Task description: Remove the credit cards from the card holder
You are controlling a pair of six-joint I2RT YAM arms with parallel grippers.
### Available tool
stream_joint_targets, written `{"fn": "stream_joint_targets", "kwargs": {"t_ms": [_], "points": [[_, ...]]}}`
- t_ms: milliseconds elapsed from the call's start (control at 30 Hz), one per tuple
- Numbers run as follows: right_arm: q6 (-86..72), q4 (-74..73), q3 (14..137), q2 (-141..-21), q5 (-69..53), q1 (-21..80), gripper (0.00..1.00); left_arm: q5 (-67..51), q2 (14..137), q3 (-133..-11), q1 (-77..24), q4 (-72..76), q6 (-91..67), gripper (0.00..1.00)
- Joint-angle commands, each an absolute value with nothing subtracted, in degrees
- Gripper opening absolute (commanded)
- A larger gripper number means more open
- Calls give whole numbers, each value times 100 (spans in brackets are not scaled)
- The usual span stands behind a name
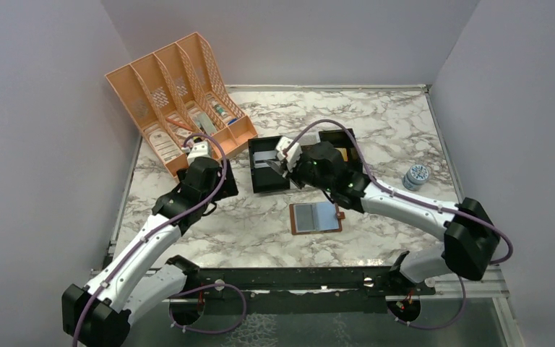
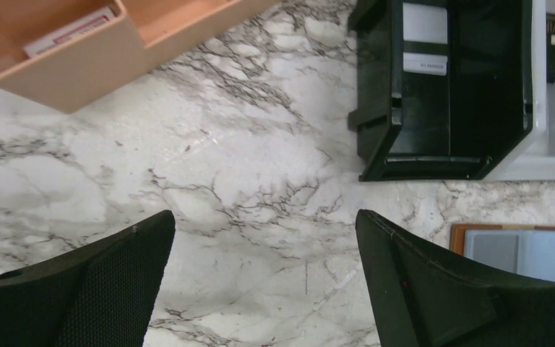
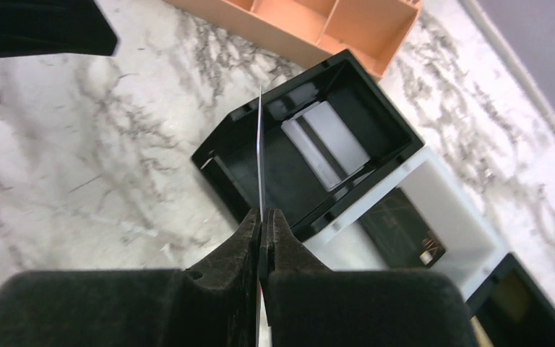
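The card holder [image 1: 316, 217] lies spread open on the marble, brown with pale blue-grey pockets, and its edge shows in the left wrist view [image 2: 524, 249]. My right gripper [image 3: 262, 217] is shut on one credit card [image 3: 259, 144], seen edge-on as a thin line. It hangs over the near rim of the black tray [image 3: 220, 170]. From above, the right gripper [image 1: 283, 168] sits over that tray [image 1: 259, 181]. Another pale credit card [image 3: 325, 144] lies flat inside the tray. My left gripper [image 2: 264, 220] stands open above bare marble, left of the holder, with nothing between its fingers [image 2: 419, 282].
An orange file organizer [image 1: 177, 94] stands at the back left. A white tray [image 3: 462, 217] with a dark card in it adjoins the black tray. A small round tin [image 1: 416, 176] sits at the right. Grey walls close in the table on three sides.
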State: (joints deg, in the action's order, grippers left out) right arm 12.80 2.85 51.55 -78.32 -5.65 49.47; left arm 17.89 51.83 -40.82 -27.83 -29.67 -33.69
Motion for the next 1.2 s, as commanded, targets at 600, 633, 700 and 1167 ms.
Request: {"fn": "stream_joint_targets", "kwargs": {"t_ms": [600, 633, 700, 1167], "points": [[3770, -151, 8050, -11349, 1641, 5150, 1, 3182, 3961, -4183, -2760, -3597, -3366, 99], [3885, -138, 8066, -11419, 1650, 5150, 1, 3179, 3957, -4183, -2760, -3597, -3372, 99], [4101, 41, 8028, -11532, 1613, 5146, 1, 3144, 3951, -4180, -2764, -3600, -3375, 99], [4609, 168, 8443, -12293, 1885, 5131, 7, 3112, 3873, -4177, -2760, -3595, -3360, 99]]}}
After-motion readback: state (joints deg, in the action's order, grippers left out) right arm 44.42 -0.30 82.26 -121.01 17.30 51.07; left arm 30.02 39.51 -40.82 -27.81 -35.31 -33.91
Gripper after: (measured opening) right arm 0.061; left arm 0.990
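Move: The black compartment, with two cards already lying flat in it, sits about 15 cm ahead of the right hand, 7 cm to its left and 15 cm below. The dark wallet in the white compartment is about 17 cm ahead and 5 cm to the right; the open card holder lies some 3 cm back and 8 cm to the right. From the left hand, the black compartment is roughly 15 cm ahead, 14 cm right. Forward and down, with about 5 cm to the left, the right hand carries the held card into the black compartment, going some 14 cm out and 11 cm down; it is mostly level travel first, then a steeper descent. The wrist turns by some 40 degrees, bringing the fingers to point more forward and down, still shut on the card. The left hand, wide open, draws about 5 cm left and 4 cm up, away from the compartment. ##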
